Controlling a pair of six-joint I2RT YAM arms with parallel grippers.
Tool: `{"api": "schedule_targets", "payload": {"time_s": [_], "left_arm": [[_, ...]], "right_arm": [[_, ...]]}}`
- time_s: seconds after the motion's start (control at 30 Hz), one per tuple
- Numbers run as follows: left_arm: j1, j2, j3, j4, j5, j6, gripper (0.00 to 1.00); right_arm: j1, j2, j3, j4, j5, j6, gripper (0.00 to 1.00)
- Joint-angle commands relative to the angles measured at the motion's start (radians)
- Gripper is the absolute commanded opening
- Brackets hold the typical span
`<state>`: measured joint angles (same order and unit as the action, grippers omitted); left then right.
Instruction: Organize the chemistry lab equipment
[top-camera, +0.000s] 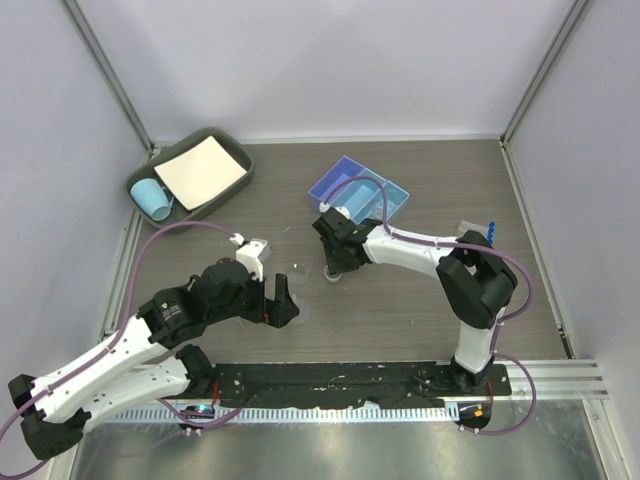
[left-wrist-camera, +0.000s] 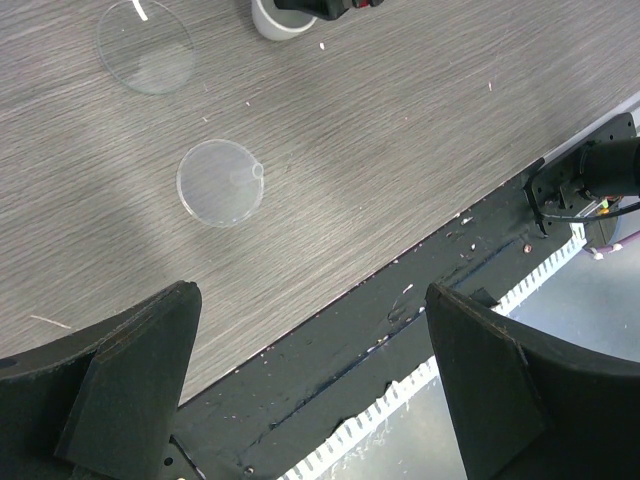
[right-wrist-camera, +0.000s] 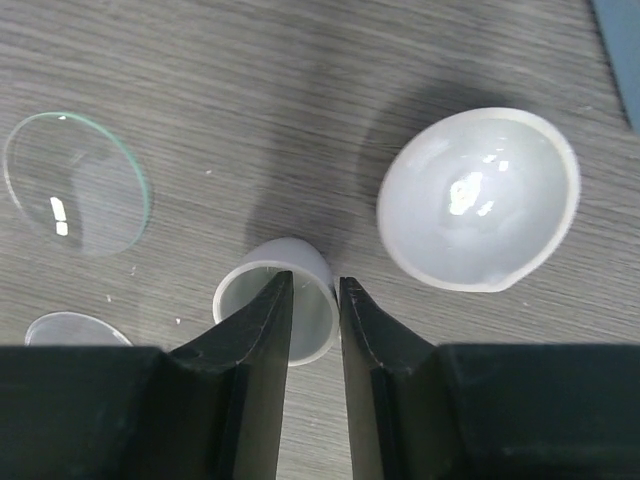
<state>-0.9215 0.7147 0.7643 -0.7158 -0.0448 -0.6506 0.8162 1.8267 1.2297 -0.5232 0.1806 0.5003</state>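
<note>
My right gripper (right-wrist-camera: 315, 282) is closing on the wall of a small white cup (right-wrist-camera: 250, 290) that stands on the table, one finger inside it and one outside. A round white evaporating dish (right-wrist-camera: 478, 198) sits just right of the cup. A clear watch glass (right-wrist-camera: 75, 182) lies to its left, and a smaller clear dish (right-wrist-camera: 75, 328) lies nearer. In the left wrist view the watch glass (left-wrist-camera: 145, 45) and the small clear dish (left-wrist-camera: 220, 183) lie ahead of my left gripper (left-wrist-camera: 310, 370), which is open and empty above the table's near edge. Blue-capped tubes (top-camera: 491, 234) stand at the right.
A light-blue divided box (top-camera: 358, 195) sits just behind the right gripper (top-camera: 335, 265). A grey-green tray (top-camera: 222, 140) at the back left holds a white sheet and a light-blue cup (top-camera: 152, 200). The black base rail (top-camera: 350, 385) runs along the near edge.
</note>
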Motion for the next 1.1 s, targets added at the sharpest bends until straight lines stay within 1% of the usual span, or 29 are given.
{"api": "schedule_targets", "payload": {"time_s": [0.0,0.07,0.1,0.17,0.2,0.23,0.37,0.47,0.53,0.7,0.8,0.97,1.07], "left_arm": [[-0.002,-0.009,0.017,0.013,-0.010,0.000,1.00],[-0.002,-0.012,0.017,0.012,-0.010,0.000,1.00],[-0.002,-0.012,0.015,0.012,-0.009,-0.001,1.00],[-0.002,-0.020,0.015,0.012,-0.010,-0.001,1.00],[-0.002,-0.018,0.015,0.012,-0.010,-0.001,1.00],[-0.002,-0.021,0.015,0.010,-0.010,-0.001,1.00],[-0.002,-0.021,0.015,0.010,-0.010,-0.001,1.00],[-0.002,-0.021,0.015,0.009,-0.009,-0.001,1.00],[-0.002,-0.026,0.012,0.012,-0.007,-0.001,1.00],[-0.004,-0.026,0.010,0.013,-0.004,-0.003,1.00],[-0.002,-0.029,0.007,0.013,-0.004,-0.003,1.00],[-0.004,-0.026,0.003,0.016,-0.009,-0.004,1.00],[-0.004,-0.027,0.000,0.018,-0.006,-0.006,1.00]], "right_arm": [[0.035,0.013,0.053,0.017,0.014,0.012,0.29],[0.040,0.025,0.059,0.015,0.017,0.012,0.24],[0.040,0.026,0.063,0.014,0.016,0.015,0.19],[0.043,0.039,0.067,0.011,0.017,0.014,0.13],[0.043,0.043,0.073,0.006,0.017,0.014,0.05],[0.043,0.048,0.077,0.005,0.016,0.014,0.01],[0.051,0.057,0.109,-0.017,0.023,0.009,0.01],[0.060,0.036,0.160,-0.055,0.048,-0.003,0.01],[0.058,0.011,0.217,-0.089,0.071,-0.017,0.01],[0.037,0.023,0.421,-0.213,0.149,-0.065,0.01],[-0.009,0.031,0.500,-0.242,0.155,-0.072,0.01],[-0.153,0.062,0.583,-0.259,0.120,-0.078,0.01],[-0.219,0.094,0.623,-0.258,0.109,-0.095,0.01]]}}
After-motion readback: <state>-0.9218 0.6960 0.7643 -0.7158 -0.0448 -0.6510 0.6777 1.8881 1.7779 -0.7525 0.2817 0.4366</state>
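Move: The small white cup's middle is about 2 cm left of the right hand and 2 cm lower, the part-open fingers straddling its right wall. From that hand the white bowl is some 6 cm ahead and 3 cm right, the nearer watch glass about 10 cm left and 1 cm ahead, and the blue box's middle some 20 cm ahead and 5 cm right. From the left hand the cup is about 15 cm ahead, 9 cm right and 16 cm lower. The right hand eases about 2.5 cm left, low over the table, while its fingers shut on the near-side right wall of the small white cup, pinching it with one finger inside and one outside. Keeping that pinch, the hand then lifts some 14 cm and sweeps about 12 cm forward towards the blue box, swinging back right by 5 cm late on as the fingers tip outward roughly 15 degrees. ##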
